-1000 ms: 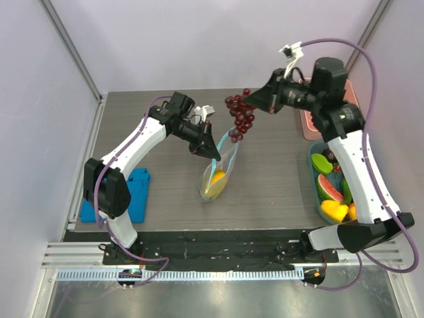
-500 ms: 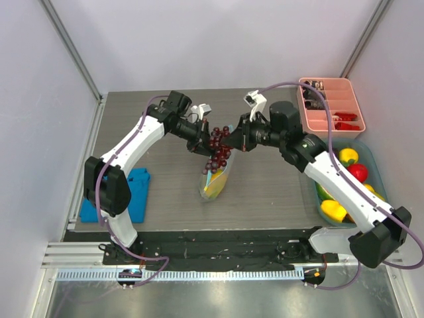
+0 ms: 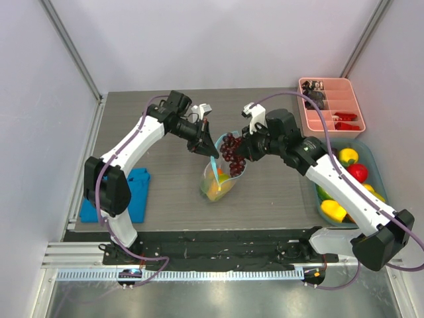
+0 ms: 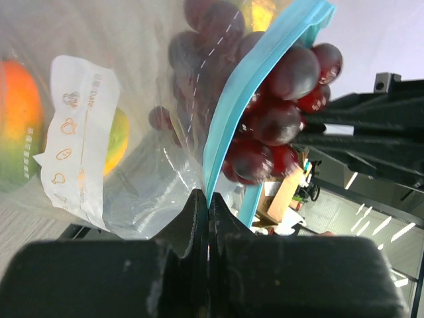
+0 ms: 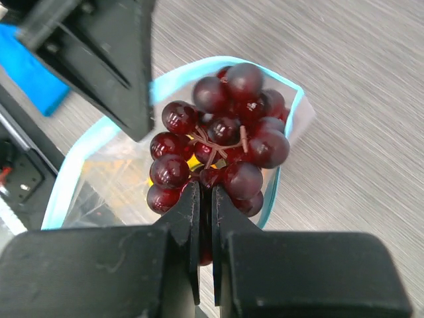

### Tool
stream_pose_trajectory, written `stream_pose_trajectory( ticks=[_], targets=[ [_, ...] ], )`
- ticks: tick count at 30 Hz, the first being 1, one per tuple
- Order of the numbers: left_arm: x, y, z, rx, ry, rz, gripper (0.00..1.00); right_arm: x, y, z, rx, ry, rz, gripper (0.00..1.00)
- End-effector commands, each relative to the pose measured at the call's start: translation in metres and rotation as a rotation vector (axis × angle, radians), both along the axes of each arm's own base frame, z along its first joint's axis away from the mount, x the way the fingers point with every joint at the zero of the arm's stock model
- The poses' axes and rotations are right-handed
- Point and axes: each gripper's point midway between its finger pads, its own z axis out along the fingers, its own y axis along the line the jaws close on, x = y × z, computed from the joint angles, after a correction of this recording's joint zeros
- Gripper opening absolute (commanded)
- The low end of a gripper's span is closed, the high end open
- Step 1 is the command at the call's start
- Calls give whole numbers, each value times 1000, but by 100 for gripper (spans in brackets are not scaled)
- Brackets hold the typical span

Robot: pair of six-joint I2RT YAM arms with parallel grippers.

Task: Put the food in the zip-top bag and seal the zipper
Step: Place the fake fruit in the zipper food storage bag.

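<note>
The clear zip-top bag [image 3: 218, 182] stands open in the middle of the table, with orange and yellow-green fruit [image 3: 216, 187] in its bottom. My left gripper [image 3: 207, 150] is shut on its teal zipper [image 4: 235, 112] strip and holds the mouth up. A bunch of dark purple grapes [image 3: 232, 153] hangs in the bag's mouth, and my right gripper [image 3: 244, 150] is shut on it. In the right wrist view the grapes [image 5: 222, 149] sit inside the teal rim [image 5: 99, 136]. In the left wrist view the grapes [image 4: 278, 109] press against the strip.
A teal bin [image 3: 368, 156] at the right edge holds more toy fruit, yellow, red and green. A pink tray [image 3: 331, 81] with small dark and red items stands at the back right. A blue cloth [image 3: 136, 195] lies at the front left.
My right arm swung the grapes from the back of the table down and leftward into the bag's mouth. The bag's mouth has spread wider. My left gripper kept its hold.
</note>
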Motion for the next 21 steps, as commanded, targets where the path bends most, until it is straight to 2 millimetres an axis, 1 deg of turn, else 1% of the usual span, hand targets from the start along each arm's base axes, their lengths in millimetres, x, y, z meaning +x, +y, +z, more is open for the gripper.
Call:
stream_pose_trajectory(
  ticks=[1,2,4,5,7,8,9,10,11,15,18,19,20,21],
  targets=[
    [0,-4,21,-60,-31,-24,0,6,-1,14,-30,-57,22,1],
    [0,-4,22,-64,-32,-25,0,2,8,13,-8,-30,61,1],
    [1,-5,23,-68,-30,-27,0,1,17,22,25,-26,94,2],
    [1,-5,22,-63,-24,-26,0,-5,26,25,46,-18,142,3],
    [1,-5,25,-69,-29,-30,0,-9,33,27,47,-9,178,16],
    [1,-5,26,-70,-33,-31,0,-13,37,28,49,-7,202,27],
    [1,-5,27,-72,-37,-32,0,-17,40,34,62,-3,226,49],
    [0,-5,28,-73,-36,-32,0,-18,39,35,49,-9,239,59],
    [0,-4,28,-74,-40,-32,0,-18,38,38,48,-13,235,72],
    [0,-3,25,-74,-25,-31,0,-16,30,61,53,-69,196,85],
    [0,-3,25,-74,-22,-33,0,-13,17,75,42,-107,142,87],
    [0,-2,25,-74,-23,-32,0,-6,3,73,18,-102,88,87],
    [0,-2,26,-75,-30,-33,0,-3,-7,73,11,-99,61,88],
    [1,-2,26,-73,-36,-30,0,1,-17,69,-4,-85,38,88]
  ],
)
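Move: The grapes are pinched in my right fingers, with their bunch hanging about 3 cm left of that hand and 3 cm below. The bag mouth centres some 5 cm to its left, 1 cm back and 4 cm down; the yellow fruit inside lies roughly 8 cm left, 10 cm back and 15 cm below. From my left hand, which pinches the mouth's near-left rim, the mouth's middle is about 5 cm right, 1 cm back and 3 cm down. I ease my right hand, still holding the grapes, slightly down, then swing it about 3 cm left over the bag mouth and a little back, turning some 10 degrees counter-clockwise. On the way I open the fingers wide to let the grapes go, then lift about 5 cm clear. My left hand keeps its pinch on the rim, rising barely a centimetre. ##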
